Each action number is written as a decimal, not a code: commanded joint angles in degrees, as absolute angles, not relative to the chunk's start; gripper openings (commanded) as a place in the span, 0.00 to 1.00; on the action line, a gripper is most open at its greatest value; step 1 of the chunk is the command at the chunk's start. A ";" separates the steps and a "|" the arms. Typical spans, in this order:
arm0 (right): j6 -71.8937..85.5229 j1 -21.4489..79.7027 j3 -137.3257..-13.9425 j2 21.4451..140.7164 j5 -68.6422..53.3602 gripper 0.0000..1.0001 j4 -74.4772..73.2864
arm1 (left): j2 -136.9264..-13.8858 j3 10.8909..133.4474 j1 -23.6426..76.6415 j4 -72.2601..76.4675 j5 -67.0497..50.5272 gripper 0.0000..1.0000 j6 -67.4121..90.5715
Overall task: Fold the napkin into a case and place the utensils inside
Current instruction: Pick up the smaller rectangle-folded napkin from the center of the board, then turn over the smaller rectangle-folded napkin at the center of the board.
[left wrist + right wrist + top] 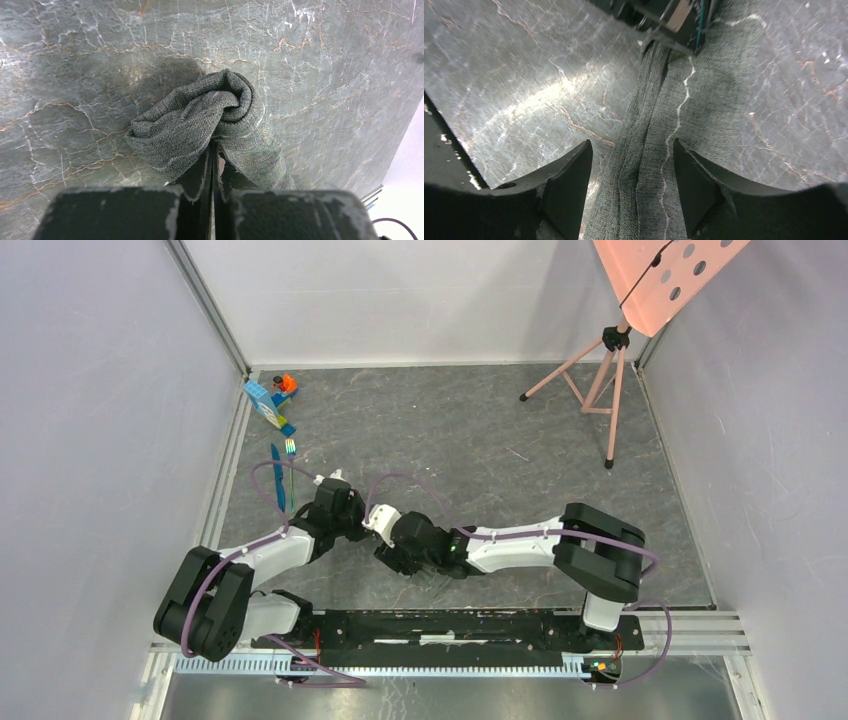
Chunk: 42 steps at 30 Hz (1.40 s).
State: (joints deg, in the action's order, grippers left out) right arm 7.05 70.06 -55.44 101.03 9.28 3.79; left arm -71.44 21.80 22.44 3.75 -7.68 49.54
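Note:
The dark grey napkin (192,120) is bunched into a rumpled fold on the marbled table. My left gripper (214,152) is shut on its near edge. In the right wrist view the napkin (659,150) runs as a narrow layered strip with a pale stitched line, passing between the spread fingers of my right gripper (631,152), which is open and does not pinch it. From above, the left gripper (350,520) and right gripper (395,552) meet at table centre and hide the cloth. The blue knife (278,480) and rainbow-headed fork (291,448) lie far left, apart from both grippers.
Blue and orange toy blocks (272,400) sit at the far left corner. A pink tripod (600,380) carrying a perforated pink board (665,270) stands at the back right. White walls enclose the table on three sides.

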 commanded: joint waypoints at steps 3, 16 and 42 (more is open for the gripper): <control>7.23 72.21 -56.79 104.09 12.98 0.66 4.65 | -72.09 20.83 21.48 0.51 -5.44 0.02 45.80; 6.95 74.94 -51.47 104.44 31.43 0.21 6.04 | -70.67 21.94 20.81 -2.14 -6.89 0.02 44.32; 82.02 59.24 -33.91 113.14 -26.37 0.00 86.67 | -38.89 53.85 20.70 -50.64 9.14 0.54 33.12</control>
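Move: The right hand, open, hovers over the folded napkin with the near edge between its fingers; the napkin's middle lies about 3 cm to its right, level ahead and some 3 cm below. The left hand already pinches the far-left end, the middle being roughly 5 cm back and 8 cm right of it. The fork lies about 11 cm ahead and 15 cm left of that hand, the knife 11 cm ahead and 18 cm left. The right hand sinks about 2 cm and closes on the napkin's near edge, easing a little right and forward, then lifts the cloth some 5 cm while carrying it left and back and rolling its left side up and tipping the fingers steeply down. The left hand holds its end until the right has nearly shut, then opens about halfway and rises some 21 cm, swinging left, away from the napkin. ##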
